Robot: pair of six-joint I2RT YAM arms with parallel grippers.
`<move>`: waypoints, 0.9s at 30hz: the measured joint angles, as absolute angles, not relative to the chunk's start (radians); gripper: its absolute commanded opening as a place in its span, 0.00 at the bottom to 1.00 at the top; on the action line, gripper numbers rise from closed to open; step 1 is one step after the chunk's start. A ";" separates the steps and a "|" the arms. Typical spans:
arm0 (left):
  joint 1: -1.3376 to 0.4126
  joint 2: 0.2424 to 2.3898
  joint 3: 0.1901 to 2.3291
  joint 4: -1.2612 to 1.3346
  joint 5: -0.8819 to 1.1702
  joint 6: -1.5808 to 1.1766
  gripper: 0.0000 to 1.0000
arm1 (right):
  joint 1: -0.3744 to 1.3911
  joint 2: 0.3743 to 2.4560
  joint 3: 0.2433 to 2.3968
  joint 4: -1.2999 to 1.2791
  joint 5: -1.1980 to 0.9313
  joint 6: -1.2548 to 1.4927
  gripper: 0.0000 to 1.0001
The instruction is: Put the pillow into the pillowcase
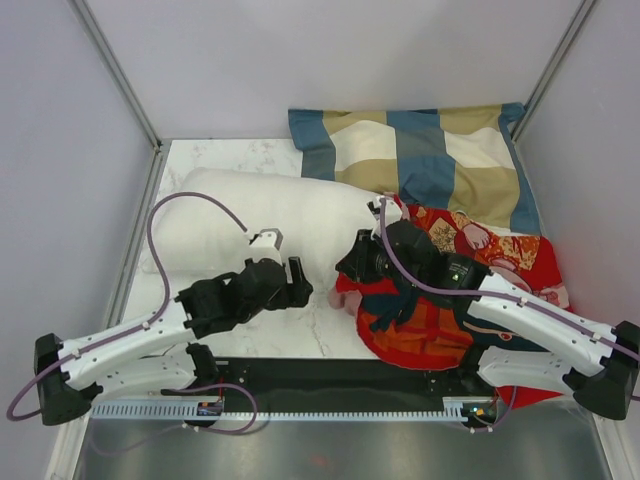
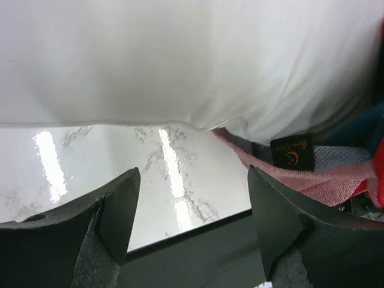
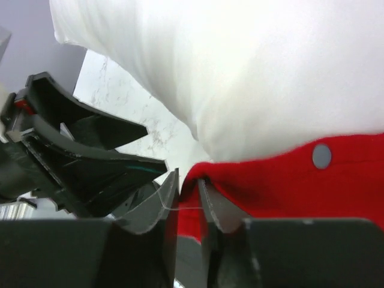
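Observation:
The plump white pillow [image 1: 255, 222] lies across the marble table, and its right end meets the red printed pillowcase [image 1: 440, 320]. My right gripper [image 1: 352, 272] is shut on the pillowcase's red edge [image 3: 282, 180], pinched just below the pillow [image 3: 270, 72]. Left of it, my left gripper [image 1: 298, 283] stands open and empty a little in front of the pillow [image 2: 180, 60]. In the left wrist view the case's dull pink hem [image 2: 300, 180] with a black label [image 2: 292, 152] lies under the pillow's corner. The left gripper's fingers [image 3: 90, 162] show in the right wrist view.
A blue, tan and cream checked pillow [image 1: 425, 160] leans at the back right. Grey walls close in the table [image 1: 290, 335] on three sides. A black strip runs along the near table edge [image 2: 198, 246].

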State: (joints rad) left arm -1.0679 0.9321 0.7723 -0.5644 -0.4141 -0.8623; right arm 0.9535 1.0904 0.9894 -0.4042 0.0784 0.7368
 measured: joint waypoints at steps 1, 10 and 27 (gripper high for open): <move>-1.066 0.907 0.777 -0.598 -0.419 -0.864 0.82 | 0.953 1.087 0.988 -0.405 0.080 0.743 0.37; -0.923 0.941 1.050 -0.841 -0.473 -0.797 1.00 | 0.937 1.067 1.137 -0.566 0.237 0.667 0.58; -0.741 1.744 1.781 -0.858 -0.485 -0.524 0.99 | 0.498 1.418 1.280 -0.708 0.385 0.533 0.65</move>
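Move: The pillow's far edge lies about 25 cm ahead of the open left gripper, 6 cm to its right and 9 cm lower; the striped cloth's middle is some 32 cm ahead, 21 cm right, 15 cm below. The right fingertips are at the pillowcase's near rim. From that hand the far corner of the mouth is roughly 19 cm ahead, 17 cm right, 14 cm down, the pillowcase's body 2 cm ahead, 30 cm right, 20 cm down. Open the right gripper to free the near rim, then carry it forward and right over the case, some 15 cm each way, rising first and then sinking towards the mouth's far corner as the hand swings clockwise. Bring the left gripper up and about 20 cm forward over the pillow, swinging left before easing back right, fingers opening fully, and start it down towards the far edge. ##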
